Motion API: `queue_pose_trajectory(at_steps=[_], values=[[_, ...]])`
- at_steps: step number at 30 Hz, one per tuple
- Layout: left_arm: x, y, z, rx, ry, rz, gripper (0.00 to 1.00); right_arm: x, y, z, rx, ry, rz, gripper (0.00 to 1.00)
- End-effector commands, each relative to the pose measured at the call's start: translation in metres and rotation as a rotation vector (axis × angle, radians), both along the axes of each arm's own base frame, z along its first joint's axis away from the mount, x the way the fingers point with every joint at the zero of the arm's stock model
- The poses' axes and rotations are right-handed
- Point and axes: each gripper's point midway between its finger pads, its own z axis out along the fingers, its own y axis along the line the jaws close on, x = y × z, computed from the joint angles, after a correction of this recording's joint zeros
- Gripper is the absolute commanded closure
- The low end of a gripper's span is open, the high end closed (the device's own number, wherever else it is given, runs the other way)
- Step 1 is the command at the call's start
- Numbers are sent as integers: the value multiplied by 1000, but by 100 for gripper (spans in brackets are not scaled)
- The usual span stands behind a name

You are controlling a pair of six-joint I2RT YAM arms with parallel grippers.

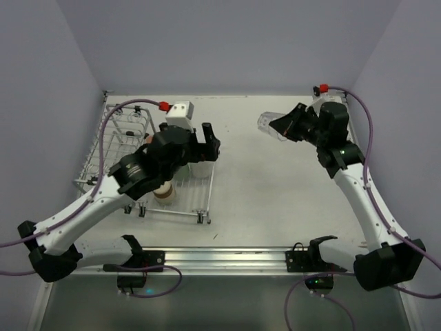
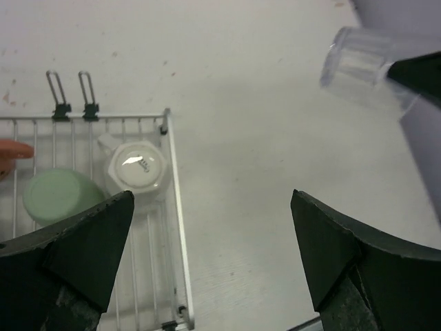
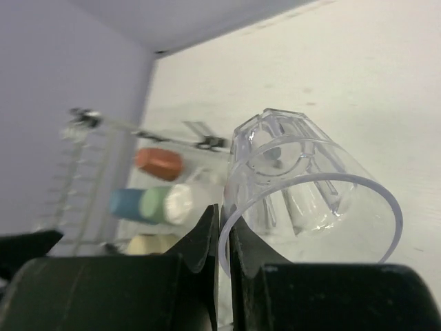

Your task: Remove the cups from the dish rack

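Observation:
The silver wire dish rack (image 1: 114,134) stands on the left of the table. My left gripper (image 1: 210,141) hangs open and empty above its right edge. Below its fingers (image 2: 76,252) the left wrist view shows a white cup (image 2: 138,169) and a pale green cup (image 2: 58,196) upside down in the rack (image 2: 172,207). A brown cup with a cream rim (image 1: 164,193) sits at the rack's front. My right gripper (image 1: 284,125) is shut on the rim of a clear cup (image 1: 269,124), held tilted above the table at the back right. Its fingertips (image 3: 224,234) pinch the cup wall (image 3: 310,186).
In the right wrist view, blue (image 3: 127,205), green (image 3: 155,203), white (image 3: 182,202), orange-brown (image 3: 158,163) and cream (image 3: 151,245) cups lie blurred in the rack. The left arm's cable (image 1: 103,148) loops over the rack. Purple walls enclose the table on three sides.

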Motion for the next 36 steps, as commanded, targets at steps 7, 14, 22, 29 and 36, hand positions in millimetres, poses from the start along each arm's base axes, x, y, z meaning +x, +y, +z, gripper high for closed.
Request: queue_pose_trajectory(at_steps=[7, 14, 22, 29, 36], values=[[27, 16, -71, 313, 102, 151, 0, 32, -134, -125, -715, 492, -374, 100], [35, 17, -71, 370, 94, 164, 0, 56, -161, -148, -836, 626, -416, 100], [39, 21, -75, 367, 100, 158, 0, 88, -168, -192, -894, 708, -406, 100], [51, 30, -94, 387, 154, 165, 0, 105, -168, -220, -888, 744, -389, 100], [63, 36, -108, 393, 193, 165, 0, 111, -167, -228, -880, 756, -371, 94]])
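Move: The right hand already holds the clear cup by its rim; the bare patch of table it is being taken to lies about 9 cm ahead, 18 cm to the right and some 32 cm below. For the open left hand, the white mug in the rack is about 10 cm ahead, 1 cm left and 27 cm below; the green cup stands 8 cm left of that mug and 2 cm nearer, the orange mug 16 cm left and 5 cm farther out. The right hand keeps its pinch on the clear cup's rim and brings it down some 25 cm while swinging right and somewhat forward to the bare table at the far right, the wrist turning about 70 degrees until the fingers point steeply down, then slowing to a near stop. The left hand, fingers wide open, drops quickly at first by about 9 cm, then eases forward and a little left towards the white mug, its wrist rolling left side up and tipping down, and touches nothing yet. ##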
